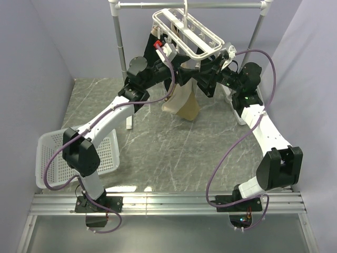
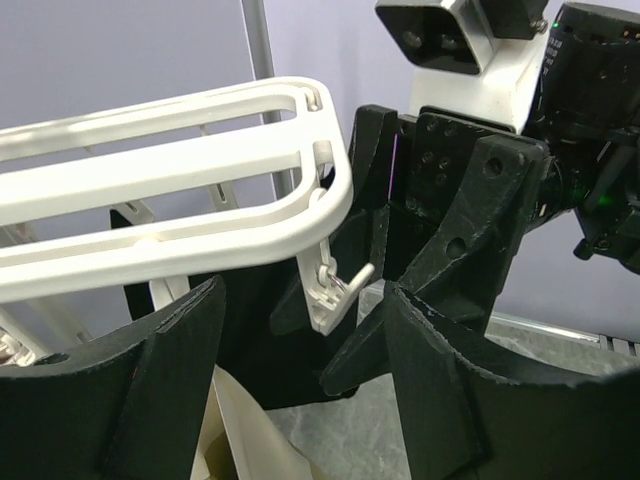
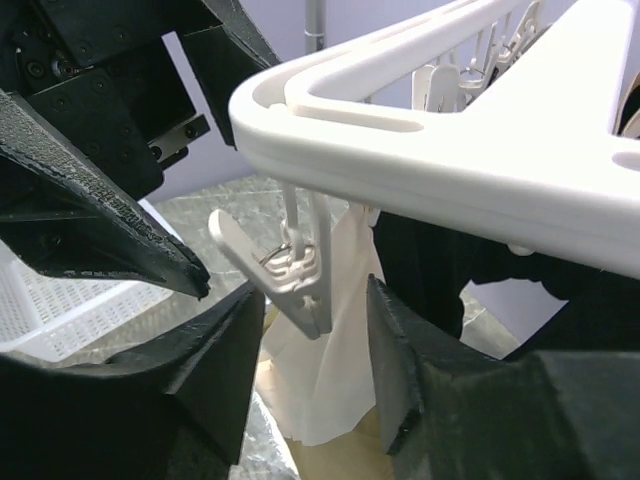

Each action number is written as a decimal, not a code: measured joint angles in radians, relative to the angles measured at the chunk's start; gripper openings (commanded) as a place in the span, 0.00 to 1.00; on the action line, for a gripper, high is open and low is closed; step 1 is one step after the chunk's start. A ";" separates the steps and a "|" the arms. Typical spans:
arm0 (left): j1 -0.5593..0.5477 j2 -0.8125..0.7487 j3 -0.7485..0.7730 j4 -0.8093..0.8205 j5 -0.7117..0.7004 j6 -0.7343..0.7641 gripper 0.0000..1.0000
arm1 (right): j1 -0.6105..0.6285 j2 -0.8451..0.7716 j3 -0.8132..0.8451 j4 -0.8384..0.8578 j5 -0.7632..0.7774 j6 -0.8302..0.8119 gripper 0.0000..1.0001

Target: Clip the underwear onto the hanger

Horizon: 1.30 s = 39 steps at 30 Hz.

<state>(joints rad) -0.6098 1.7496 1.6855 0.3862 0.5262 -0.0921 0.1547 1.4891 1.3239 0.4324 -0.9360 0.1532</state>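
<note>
The white hanger [image 1: 185, 27] hangs from the pole at the back. The tan underwear [image 1: 181, 103] hangs below its near corner, and its top seems to reach up to the frame. Both grippers meet under that corner. My left gripper [image 1: 184, 74] is open. In the left wrist view [image 2: 305, 300] a dangling clip [image 2: 335, 290] hangs just beyond its tips, and the underwear [image 2: 240, 430] lies low beside its left finger. My right gripper [image 1: 205, 79] is open. In the right wrist view [image 3: 315, 340] a clip [image 3: 295, 270] hangs just above its jaws, with the underwear [image 3: 340, 340] behind.
Black garments [image 1: 152, 50] hang from the hanger behind the underwear. The grey-white pole rack [image 1: 118, 47] stands at the back, with its legs on the marbled table. A white mesh basket [image 1: 50, 158] sits at the left, near the left arm.
</note>
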 measured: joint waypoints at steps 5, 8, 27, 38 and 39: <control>0.001 0.021 0.021 0.026 0.017 -0.008 0.69 | 0.000 0.000 0.000 0.019 -0.001 0.008 0.46; 0.001 0.039 0.033 0.039 0.027 -0.014 0.69 | 0.000 0.000 0.002 0.021 -0.003 0.008 0.40; 0.021 0.083 0.078 0.126 0.126 -0.141 0.62 | 0.000 0.014 0.064 0.007 -0.110 0.033 0.17; 0.023 0.086 0.078 0.148 0.176 -0.177 0.36 | -0.002 0.052 0.098 -0.008 -0.158 0.076 0.13; 0.024 0.088 0.078 0.150 0.179 -0.182 0.34 | -0.002 0.052 0.099 -0.011 -0.159 0.079 0.13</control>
<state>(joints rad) -0.5858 1.8374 1.7638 0.5362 0.7048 -0.2745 0.1524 1.5414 1.4231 0.4213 -1.0954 0.2317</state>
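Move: The empty clip under the hanger's near right corner is about 3 cm right of the left hand, 1 cm above it and level fore and aft. From the right hand it is some 2 cm left, 1 cm back and 1 cm above. The hanger corner sits about 4 cm over the clip and 1 cm farther out; the underwear's middle is roughly 5 cm left of the clip, 3 cm farther out and 11 cm lower. Right fingers close and pinch the corner clip, easing back 1.5 cm; left rises 1.5 cm, closing around it. ##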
